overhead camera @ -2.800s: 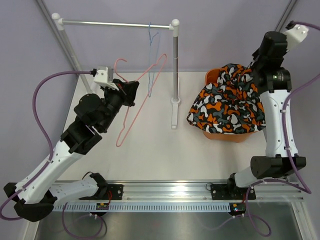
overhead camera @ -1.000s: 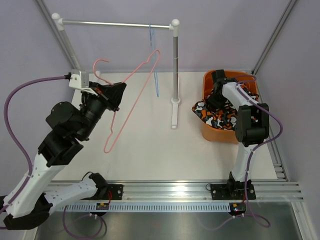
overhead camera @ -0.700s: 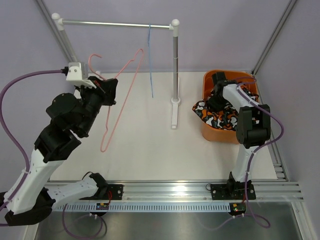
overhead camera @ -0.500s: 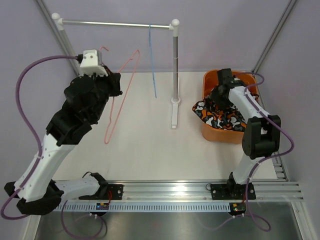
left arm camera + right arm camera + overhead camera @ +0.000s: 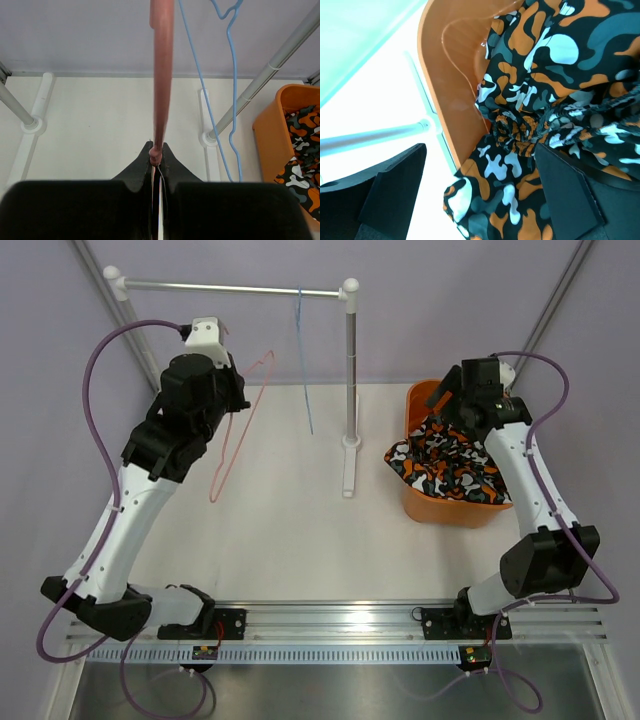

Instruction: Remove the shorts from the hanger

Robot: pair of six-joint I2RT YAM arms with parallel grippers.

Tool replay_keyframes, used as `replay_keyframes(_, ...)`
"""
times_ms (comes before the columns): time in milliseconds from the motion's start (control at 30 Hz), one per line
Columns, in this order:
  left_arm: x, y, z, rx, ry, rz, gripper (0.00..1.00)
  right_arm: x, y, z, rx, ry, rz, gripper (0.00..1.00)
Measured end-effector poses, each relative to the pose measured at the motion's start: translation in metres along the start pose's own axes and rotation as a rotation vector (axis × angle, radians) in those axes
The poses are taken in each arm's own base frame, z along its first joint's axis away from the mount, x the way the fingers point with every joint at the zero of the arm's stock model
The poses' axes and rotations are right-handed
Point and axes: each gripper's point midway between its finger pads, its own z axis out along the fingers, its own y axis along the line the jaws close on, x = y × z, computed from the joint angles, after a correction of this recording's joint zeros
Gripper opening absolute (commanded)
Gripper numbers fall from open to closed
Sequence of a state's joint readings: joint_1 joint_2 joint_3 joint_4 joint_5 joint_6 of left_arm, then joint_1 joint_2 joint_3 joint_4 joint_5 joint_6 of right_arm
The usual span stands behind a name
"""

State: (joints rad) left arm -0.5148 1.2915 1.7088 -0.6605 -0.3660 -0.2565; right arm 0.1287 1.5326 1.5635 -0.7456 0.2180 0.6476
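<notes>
The black shorts with orange and white blotches (image 5: 450, 462) lie in the orange bin (image 5: 422, 400), one edge draped over its left rim; they also fill the right wrist view (image 5: 555, 90). The pink shorts are out of view. My right gripper (image 5: 462, 390) is open and empty above the bin's back (image 5: 480, 195). My left gripper (image 5: 232, 398) is shut on a bare pink hanger (image 5: 240, 420), held up left of the rail; the wire runs up from between the fingertips (image 5: 156, 155). A blue hanger (image 5: 303, 360) hangs on the rail (image 5: 230, 286).
The rail's right post (image 5: 350, 370) stands on a white foot (image 5: 348, 468) in mid-table, between the hangers and the bin. A slanted frame pole (image 5: 120, 325) runs behind my left arm. The blue hanger (image 5: 220, 85) and post (image 5: 260, 80) show in the left wrist view.
My left arm has moved the pink hanger back toward the rail. My right gripper has let go of the black shorts in the bin and risen clear of them.
</notes>
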Motion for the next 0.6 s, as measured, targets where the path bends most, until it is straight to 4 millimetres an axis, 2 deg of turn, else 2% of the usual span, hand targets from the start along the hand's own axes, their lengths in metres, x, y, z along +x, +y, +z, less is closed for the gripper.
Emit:
replay_keyframes(133,-0.007,0.01,0.012,0.01,-0.011,-0.01,0.0,-0.009,0.0,-0.021,-0.03,-0.035,-0.01,0.99)
replay_keyframes(267,-0.012,0.025,0.03,0.023,-0.009,-0.019,0.0,-0.021,0.0,-0.061,-0.103,-0.116,-0.002,1.0)
replay_keyframes(433,-0.013,0.031,0.052,0.085,0.0,-0.029,0.0,-0.028,0.0,-0.097,-0.192,-0.191,0.005,1.0)
replay_keyframes(600,-0.012,0.025,0.07,0.149,-0.004,-0.003,0.0,-0.028,0.001,-0.11,-0.248,-0.229,-0.009,1.0)
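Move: The free stretch of rail that the held pink hanger is being taken to lies about 20 cm ahead of the left hand and some 8 cm above it. The blue hanger hangs from the same rail, about 13 cm to the right of the left hand, and the rack's right post stands some 23 cm to its right. The right hand is over the orange basket, with the camouflage shorts some 18 cm below it, about 4 cm back and 4 cm right. Forward, nearly level, the left hand carries the still-pinched pink hanger about 7 cm towards the rail, easing slightly left, its fingers swinging a little clockwise late on. Meanwhile the empty right hand lifts up and back, away from the shorts, some 9 cm up and 7 cm back, tipping its wide-open fingers upward about 20 degrees. ##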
